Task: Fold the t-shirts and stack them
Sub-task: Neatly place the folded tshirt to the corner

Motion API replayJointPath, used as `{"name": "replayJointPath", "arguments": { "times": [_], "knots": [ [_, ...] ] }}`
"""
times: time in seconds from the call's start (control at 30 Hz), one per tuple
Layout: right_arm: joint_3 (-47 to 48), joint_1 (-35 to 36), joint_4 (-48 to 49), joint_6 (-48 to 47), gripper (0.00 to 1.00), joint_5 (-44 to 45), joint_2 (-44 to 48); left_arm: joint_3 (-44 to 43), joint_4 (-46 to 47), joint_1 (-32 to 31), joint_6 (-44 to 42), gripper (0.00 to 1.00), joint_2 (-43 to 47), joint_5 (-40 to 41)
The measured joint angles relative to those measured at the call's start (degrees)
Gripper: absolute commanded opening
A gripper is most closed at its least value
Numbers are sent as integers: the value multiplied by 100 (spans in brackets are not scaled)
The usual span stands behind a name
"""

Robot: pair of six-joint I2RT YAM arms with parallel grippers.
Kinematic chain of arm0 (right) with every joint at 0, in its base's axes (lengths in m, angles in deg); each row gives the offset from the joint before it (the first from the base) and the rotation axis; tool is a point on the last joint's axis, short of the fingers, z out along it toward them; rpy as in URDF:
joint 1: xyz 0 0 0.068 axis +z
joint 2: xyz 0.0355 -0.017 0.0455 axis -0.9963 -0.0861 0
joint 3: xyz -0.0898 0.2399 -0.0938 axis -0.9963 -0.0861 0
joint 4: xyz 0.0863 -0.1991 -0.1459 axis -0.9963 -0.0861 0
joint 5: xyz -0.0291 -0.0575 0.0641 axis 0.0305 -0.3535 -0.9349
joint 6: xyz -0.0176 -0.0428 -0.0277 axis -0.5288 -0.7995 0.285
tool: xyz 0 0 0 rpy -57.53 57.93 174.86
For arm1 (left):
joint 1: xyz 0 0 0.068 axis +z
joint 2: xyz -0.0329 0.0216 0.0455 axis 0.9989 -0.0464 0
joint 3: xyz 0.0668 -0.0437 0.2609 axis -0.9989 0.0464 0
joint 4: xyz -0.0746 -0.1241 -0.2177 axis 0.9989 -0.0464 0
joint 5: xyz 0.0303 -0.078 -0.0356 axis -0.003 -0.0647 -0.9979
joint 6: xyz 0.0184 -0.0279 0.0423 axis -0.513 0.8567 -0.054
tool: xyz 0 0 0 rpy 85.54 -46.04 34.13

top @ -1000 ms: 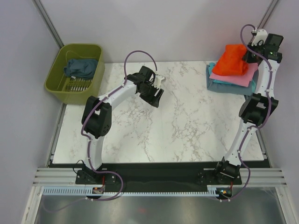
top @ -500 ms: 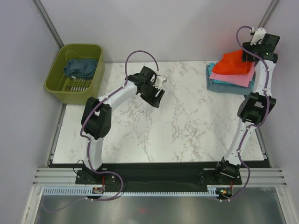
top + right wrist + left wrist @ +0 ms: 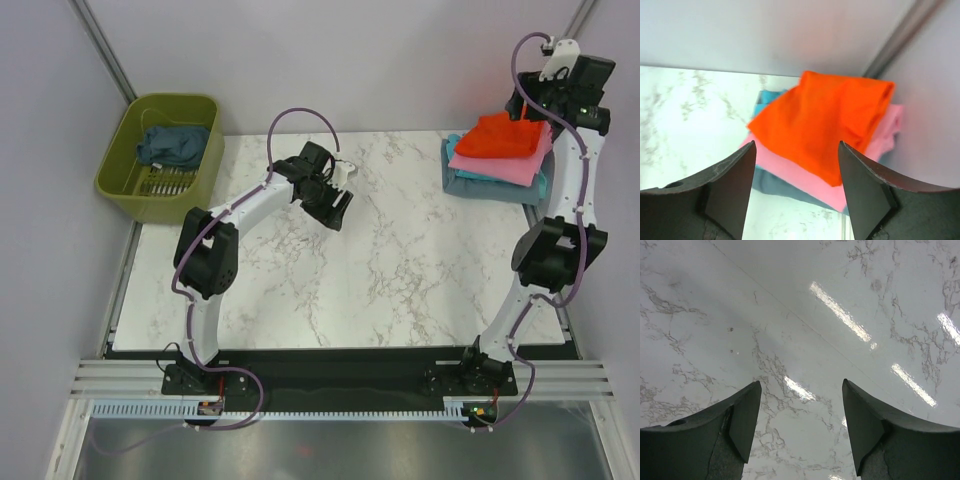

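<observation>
The orange-red t-shirt [image 3: 498,134] lies folded on top of a pink t-shirt [image 3: 505,164] and a light teal one [image 3: 480,185], stacked at the table's far right corner. In the right wrist view the orange-red shirt [image 3: 825,120] covers most of the pink shirt [image 3: 790,172], with teal [image 3: 771,186] showing underneath. My right gripper [image 3: 540,102] hangs open above and behind the stack, touching nothing [image 3: 796,150]. My left gripper [image 3: 335,208] is open over bare marble [image 3: 801,387]. A dark slate-blue t-shirt [image 3: 172,143] lies crumpled in the basket.
The olive-green basket [image 3: 118,178] stands off the table's far left corner. The marble table [image 3: 400,270] stretches between the arms. Grey walls and a metal post [image 3: 900,35] close in right behind the stack.
My right gripper has opened and let go of the orange-red shirt, which settled flat onto the pink one. That gripper then lifted back toward the wall. The left arm has not moved.
</observation>
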Motion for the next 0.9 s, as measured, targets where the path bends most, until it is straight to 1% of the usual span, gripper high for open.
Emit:
{"name": "replayJointPath", "arguments": {
  "times": [0.1, 0.13, 0.33, 0.43, 0.5, 0.67, 0.77, 0.9],
  "knots": [
    [138, 308, -380, -186, 68, -118, 9, -24, 4, 0, 2, 73, 0, -50],
    [188, 463, -520, -295, 67, -9, -59, -26, 9, 0, 2, 73, 0, -79],
    [-44, 1434, -1043, -1495, 70, 1110, -568, -24, 4, 7, 0, 73, 61, -105],
    [153, 1797, -1150, -2107, 71, 1611, -962, 24, 4, 22, 2, 73, 190, -109],
    [348, 1917, -1141, -2529, 71, 1947, -1217, 61, 7, 42, 2, 73, 267, -114],
    [664, 1952, -1088, -3324, 71, 2638, -1617, 153, 9, 59, 2, 74, 367, -114],
    [684, 1950, -988, -3674, 71, 2944, -1757, 170, 7, 59, 2, 74, 369, -114],
    [684, 1950, -920, -3921, 72, 3143, -1965, 173, 11, 70, 2, 74, 369, -114]
  ]
}}
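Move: Just below the empty, open right hand lies the folded orange t-shirt: its middle is about 23 cm down, 1 cm ahead and 5 cm to the right. Under it the pink shirt's middle sits about 2 cm back and 7 cm to the right of this hand, and the grey cloth at the bottom 4 cm back and 4 cm to the right. From the left hand the orange shirt is some 35 cm to the right and 17 cm ahead, nearly level. Swinging left above the pile with its fingers still wide open, the right hand goes about 11 cm left, then eases some 4 cm back right, sinking roughly 16 cm and reaching 5 cm forward, down towards the left end of the orange shirt. The wrist rolls its left side down by about 45 degrees, tips the fingers steeper and turns a little counter-clockwise. No touch on the cloth can be seen. ##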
